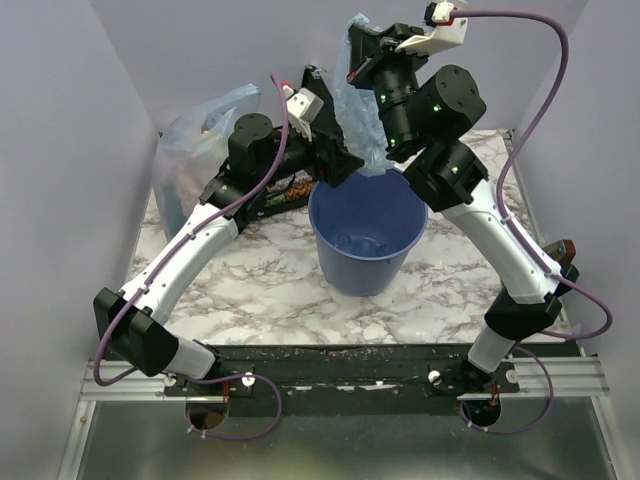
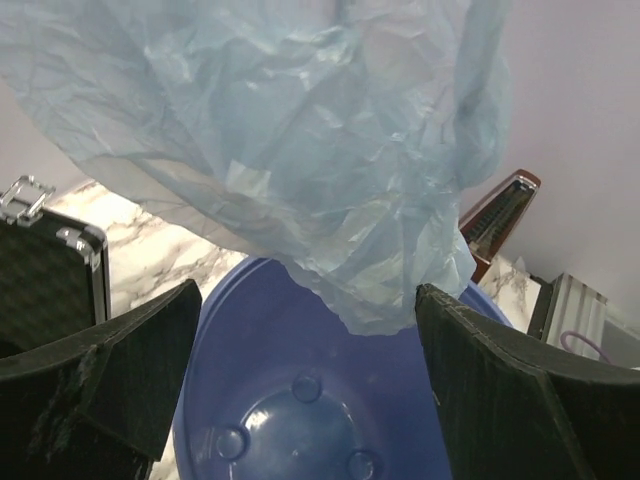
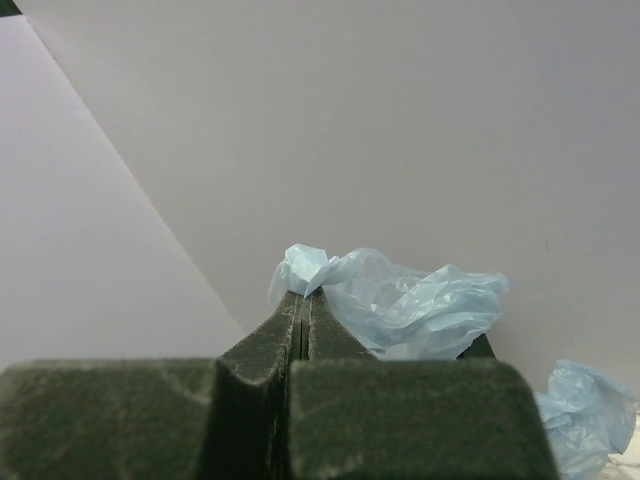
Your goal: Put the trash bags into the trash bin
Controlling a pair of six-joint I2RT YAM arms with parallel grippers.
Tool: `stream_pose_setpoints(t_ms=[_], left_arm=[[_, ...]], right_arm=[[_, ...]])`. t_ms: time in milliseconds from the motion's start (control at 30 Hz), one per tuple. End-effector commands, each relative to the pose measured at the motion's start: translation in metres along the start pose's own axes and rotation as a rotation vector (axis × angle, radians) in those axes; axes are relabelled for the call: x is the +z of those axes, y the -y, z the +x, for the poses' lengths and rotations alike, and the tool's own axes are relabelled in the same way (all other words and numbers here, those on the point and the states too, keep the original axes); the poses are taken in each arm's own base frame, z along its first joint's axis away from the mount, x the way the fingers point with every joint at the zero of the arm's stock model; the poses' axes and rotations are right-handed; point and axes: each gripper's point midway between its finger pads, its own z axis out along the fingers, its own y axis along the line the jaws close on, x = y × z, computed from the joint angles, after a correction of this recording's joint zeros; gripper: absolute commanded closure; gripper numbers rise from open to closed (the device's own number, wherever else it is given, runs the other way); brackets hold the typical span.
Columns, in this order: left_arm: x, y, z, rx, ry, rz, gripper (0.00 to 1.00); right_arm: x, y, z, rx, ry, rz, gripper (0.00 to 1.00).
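The trash bag, a crinkly light-blue film, hangs limp from my right gripper, which is raised high over the back of the table. In the right wrist view the right gripper is shut on a bunched corner of the bag. The bag's lower end hangs at the far rim of the blue trash bin. My left gripper hovers at the bin's back left rim. It stands open, with the bag dangling between and above its fingers and the bin's inner wall below.
A bulging clear bag of coloured items sits at the back left. A black case lies left of the bin behind the left arm. A brown object stands at the right edge. The marble table is walled on three sides.
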Motion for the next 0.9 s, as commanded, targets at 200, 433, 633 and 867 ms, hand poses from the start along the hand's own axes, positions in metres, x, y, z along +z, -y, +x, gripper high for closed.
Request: stream_pose_setpoints(t_ms=[200,433,633,867], left_arm=[[0.006,0.041,-0.019,0.130,0.038,0.225,0.52],[-0.012,0.034,0.002,0.224,-0.028,0.204,1.00],[-0.062,0.016,0.006,0.590,-0.168,0.191,1.00],[-0.117,-0.003,-0.004,0.818,-0.291,0.194,1.00]], right_arm=[[0.002,0.014,-0.014,-0.003,0.061,0.061,0.99],[-0.002,0.030,-0.018,-0.048,0.061,0.073,0.99],[-0.020,0.051,-0.027,-0.236,0.045,-0.020,0.99],[-0.054,0.076,-0.023,-0.496,-0.024,-0.098,0.99]])
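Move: The light-blue bag hangs from the shut right fingers, its lower end just off the open left fingers: about 4 cm to the left hand's right, 1 ahead, 2 above, and some 20 cm below the right hand. The trash bin stands under both, roughly 5 cm right of the left hand and 25 below. From the left hand, the black case lies about 20 cm ahead and 10 left, the filled bag some 15 ahead and 30 left. Rightward and slightly up and back, the left hand eases about 2 cm into the hanging bag, shuts its fingers on the lower part, then draws it some 8 cm left and a little back, rolling roughly 40 degrees about its fingers. The right hand keeps its pinch on the top and travels about 8 cm right, sinking 3, so the hands part. ##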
